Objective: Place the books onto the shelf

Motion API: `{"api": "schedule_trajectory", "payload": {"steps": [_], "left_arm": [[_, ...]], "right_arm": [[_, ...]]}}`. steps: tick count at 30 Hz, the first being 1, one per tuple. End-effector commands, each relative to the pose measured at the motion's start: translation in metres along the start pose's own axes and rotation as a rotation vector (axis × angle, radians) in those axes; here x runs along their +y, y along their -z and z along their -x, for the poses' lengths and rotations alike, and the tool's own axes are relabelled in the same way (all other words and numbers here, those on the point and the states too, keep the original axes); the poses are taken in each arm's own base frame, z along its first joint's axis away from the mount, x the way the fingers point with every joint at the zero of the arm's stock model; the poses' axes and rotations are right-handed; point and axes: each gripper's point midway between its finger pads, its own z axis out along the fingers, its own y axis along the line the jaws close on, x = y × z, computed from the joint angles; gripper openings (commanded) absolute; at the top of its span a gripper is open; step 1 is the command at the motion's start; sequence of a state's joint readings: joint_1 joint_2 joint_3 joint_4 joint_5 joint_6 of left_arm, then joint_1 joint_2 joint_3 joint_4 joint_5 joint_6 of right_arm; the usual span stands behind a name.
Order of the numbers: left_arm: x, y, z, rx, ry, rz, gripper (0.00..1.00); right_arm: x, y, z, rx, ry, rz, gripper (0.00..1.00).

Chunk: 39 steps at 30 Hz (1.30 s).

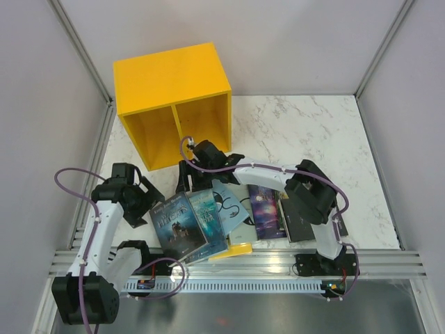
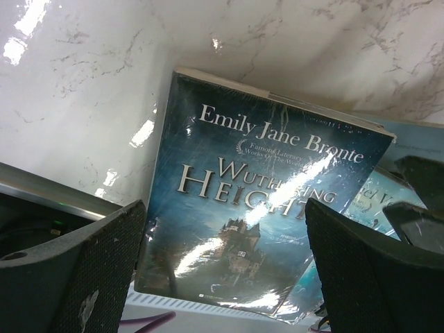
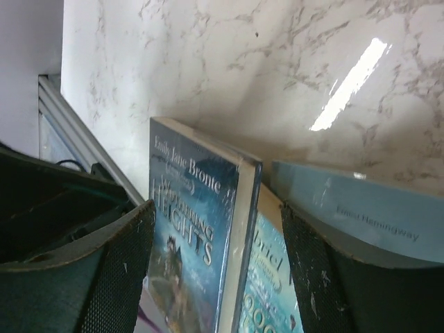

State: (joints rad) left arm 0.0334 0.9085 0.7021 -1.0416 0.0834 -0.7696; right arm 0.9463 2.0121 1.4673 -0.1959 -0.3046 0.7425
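The yellow shelf [image 1: 172, 104] stands at the back left, its two compartments facing the arms. Several books lie overlapping near the front edge: a dark blue castle-cover book [image 1: 177, 223] [image 2: 257, 208] [image 3: 194, 229], a teal one [image 1: 208, 216] [image 3: 270, 291], a light blue one [image 1: 231, 202] [image 3: 361, 208], a purple galaxy one [image 1: 268, 209] and a yellow one [image 1: 235, 250]. My left gripper [image 1: 154, 198] [image 2: 223, 208] hovers open over the dark blue cover. My right gripper [image 1: 197, 182] [image 3: 217, 208] is open, its fingers straddling the far edges of the dark blue and teal books.
A marble table [image 1: 299, 132] sits between grey walls. A slotted metal rail [image 1: 236, 268] runs along the front edge by the arm bases. A dark book [image 1: 295, 223] lies partly under the right arm. Purple cables loop off both arms.
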Motion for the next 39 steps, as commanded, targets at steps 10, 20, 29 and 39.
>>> {"api": "schedule_trajectory", "payload": {"steps": [10, 20, 29, 39], "left_arm": [[-0.005, 0.011, -0.001, -0.024, 0.006, -0.055, 0.97], [-0.007, 0.012, -0.001, -0.029, -0.007, -0.071, 0.96], [-0.015, 0.025, 0.007, -0.069, -0.054, -0.110, 0.96], [-0.051, 0.070, 0.031, -0.162, -0.151, -0.246, 0.96]], "right_arm": [[-0.007, -0.039, -0.015, 0.053, 0.026, -0.029, 0.72], [-0.008, -0.049, -0.036, 0.112, 0.010, 0.014, 0.31], [0.001, -0.036, -0.035, 0.096, -0.010, 0.077, 0.00], [-0.007, 0.057, 0.021, -0.124, -0.169, 0.075, 0.00]]}}
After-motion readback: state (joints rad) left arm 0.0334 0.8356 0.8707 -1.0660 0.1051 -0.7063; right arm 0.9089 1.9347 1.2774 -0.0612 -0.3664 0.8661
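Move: The Wuthering Heights book lies flat with its middle about 10 cm back from the right hand, 4 cm to its left and 5 cm below; its top right corner is almost under the fingers. The teal book lies some 11 cm back and 5 cm right of that hand, the pale blue book 4 cm back and 11 cm right. From the left hand, the Wuthering Heights book's middle is about 7 cm right, 3 cm back, 5 cm below. The Wuthering Heights book gets pinched by its right side near the top corner: the open right hand sinks about 4 cm, easing left, then shuts across the book's thickness while edging further left and up. Keeping the grip, it draws the book some 6 cm to the right, rising slightly. The open left hand, barely rising at first, finally lifts clear, up about 6 cm and a little forward. ##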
